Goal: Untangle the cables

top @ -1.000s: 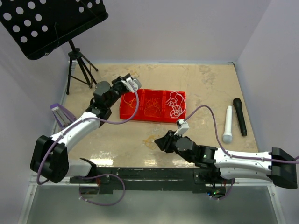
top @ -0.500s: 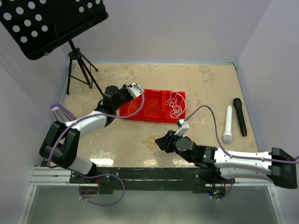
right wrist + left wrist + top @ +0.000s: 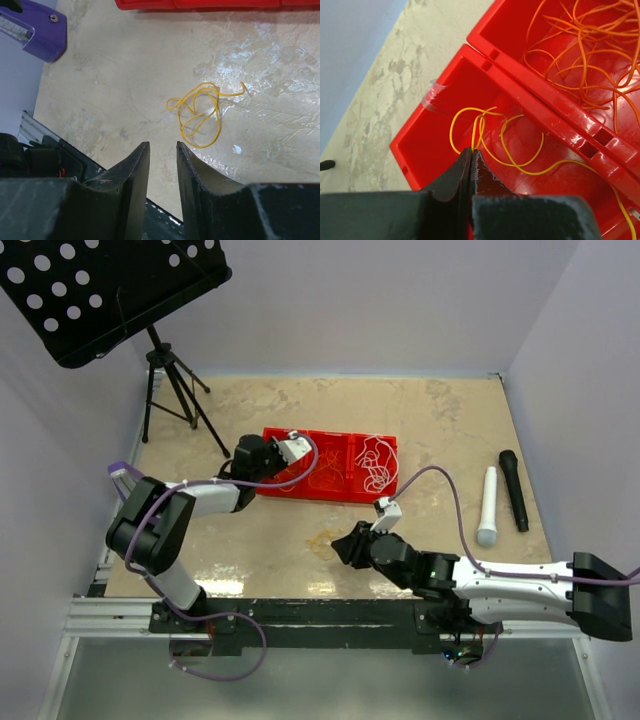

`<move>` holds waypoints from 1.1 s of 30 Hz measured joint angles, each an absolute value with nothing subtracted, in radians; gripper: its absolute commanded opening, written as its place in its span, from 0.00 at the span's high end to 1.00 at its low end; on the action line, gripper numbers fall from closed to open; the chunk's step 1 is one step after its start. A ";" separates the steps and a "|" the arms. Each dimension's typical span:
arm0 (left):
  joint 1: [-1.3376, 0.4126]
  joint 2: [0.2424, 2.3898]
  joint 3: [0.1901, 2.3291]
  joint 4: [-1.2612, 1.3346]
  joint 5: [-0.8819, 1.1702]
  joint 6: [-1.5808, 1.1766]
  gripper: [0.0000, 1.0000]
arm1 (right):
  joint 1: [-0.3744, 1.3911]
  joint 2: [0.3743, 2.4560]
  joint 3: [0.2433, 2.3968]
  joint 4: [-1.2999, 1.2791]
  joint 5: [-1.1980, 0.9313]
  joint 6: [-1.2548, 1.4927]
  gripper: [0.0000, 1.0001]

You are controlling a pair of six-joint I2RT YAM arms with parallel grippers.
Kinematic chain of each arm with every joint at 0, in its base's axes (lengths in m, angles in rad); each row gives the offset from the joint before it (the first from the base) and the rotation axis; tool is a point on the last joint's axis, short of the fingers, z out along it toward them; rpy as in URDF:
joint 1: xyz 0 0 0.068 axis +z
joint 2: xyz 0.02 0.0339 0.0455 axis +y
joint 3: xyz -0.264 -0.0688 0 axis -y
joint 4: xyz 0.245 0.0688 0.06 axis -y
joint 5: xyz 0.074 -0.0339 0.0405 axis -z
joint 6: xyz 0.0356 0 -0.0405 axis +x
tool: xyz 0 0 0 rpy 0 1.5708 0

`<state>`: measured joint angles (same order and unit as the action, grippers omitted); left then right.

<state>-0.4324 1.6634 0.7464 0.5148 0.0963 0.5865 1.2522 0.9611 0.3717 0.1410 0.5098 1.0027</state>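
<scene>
A red tray (image 3: 345, 491) with three compartments lies mid-table. White cables (image 3: 375, 462) fill its right compartment and orange cables (image 3: 325, 470) the middle one, a dense tangle of orange cables (image 3: 585, 45) in the left wrist view. My left gripper (image 3: 291, 450) hangs over the left compartment. Seen from its wrist, the left gripper (image 3: 471, 150) is shut on a thin yellow cable (image 3: 522, 165) that loops across the tray floor. A second yellow cable (image 3: 218, 127) lies coiled on the table, just beyond my right gripper (image 3: 163, 145). That gripper is open and holds nothing.
A black music stand (image 3: 110, 290) on a tripod (image 3: 170, 380) stands at the back left. A white microphone (image 3: 488, 505) and a black microphone (image 3: 514, 490) lie at the right. A purple object (image 3: 128, 485) sits by the left wall, near the right gripper's view (image 3: 42, 35).
My left gripper has come down over the tray's left compartment, and its arm has folded back. The right gripper's jaws have parted slightly.
</scene>
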 measured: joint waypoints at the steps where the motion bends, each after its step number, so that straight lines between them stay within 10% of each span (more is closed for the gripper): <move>1: -0.432 1.673 0.746 0.515 0.097 0.587 0.87 | 1.252 0.964 0.372 0.141 0.510 1.002 0.66; 5: -0.432 1.684 0.746 0.516 0.102 0.587 0.52 | 1.252 0.973 0.373 0.140 0.510 1.001 0.63; 12: -0.432 1.662 0.793 0.464 0.108 0.543 0.38 | 1.252 1.044 0.396 0.138 0.510 0.990 0.43; 18: -0.432 1.515 0.900 0.285 0.136 0.452 0.00 | 1.250 1.194 0.452 0.135 0.503 0.974 0.32; 33: -0.379 1.346 1.207 -0.409 0.200 0.313 0.00 | 1.250 1.581 0.763 -0.006 0.553 0.907 0.35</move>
<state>-0.3786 1.3464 1.2072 -0.4088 0.1997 0.3134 1.2499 1.5810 0.7628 -0.0055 0.5533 0.9070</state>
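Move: The left hand, shut on the yellow cable, is inside the red box's left compartment, whose middle lies about 3 cm back and 5 cm below; the orange cable is some 11 cm right and 3 cm back. From the right hand, the loose yellow cable on the table is roughly 4 cm ahead, 4 cm left and 10 cm below, with the box's white cable some 22 cm ahead, 8 cm right, 8 cm below. The left hand opens its fingertips wide and lets go of the yellow cable in the left compartment, dipping barely a centimetre before it climbs about 15 cm out of the red box and draws back towards its base, tipping a little. Meanwhile the right hand sinks about 7 cm while moving left and slightly forward towards the other yellow cable, rolling some 25 degrees with its left side down as its fingers spread from a third to two-thirds open, still touching nothing. ##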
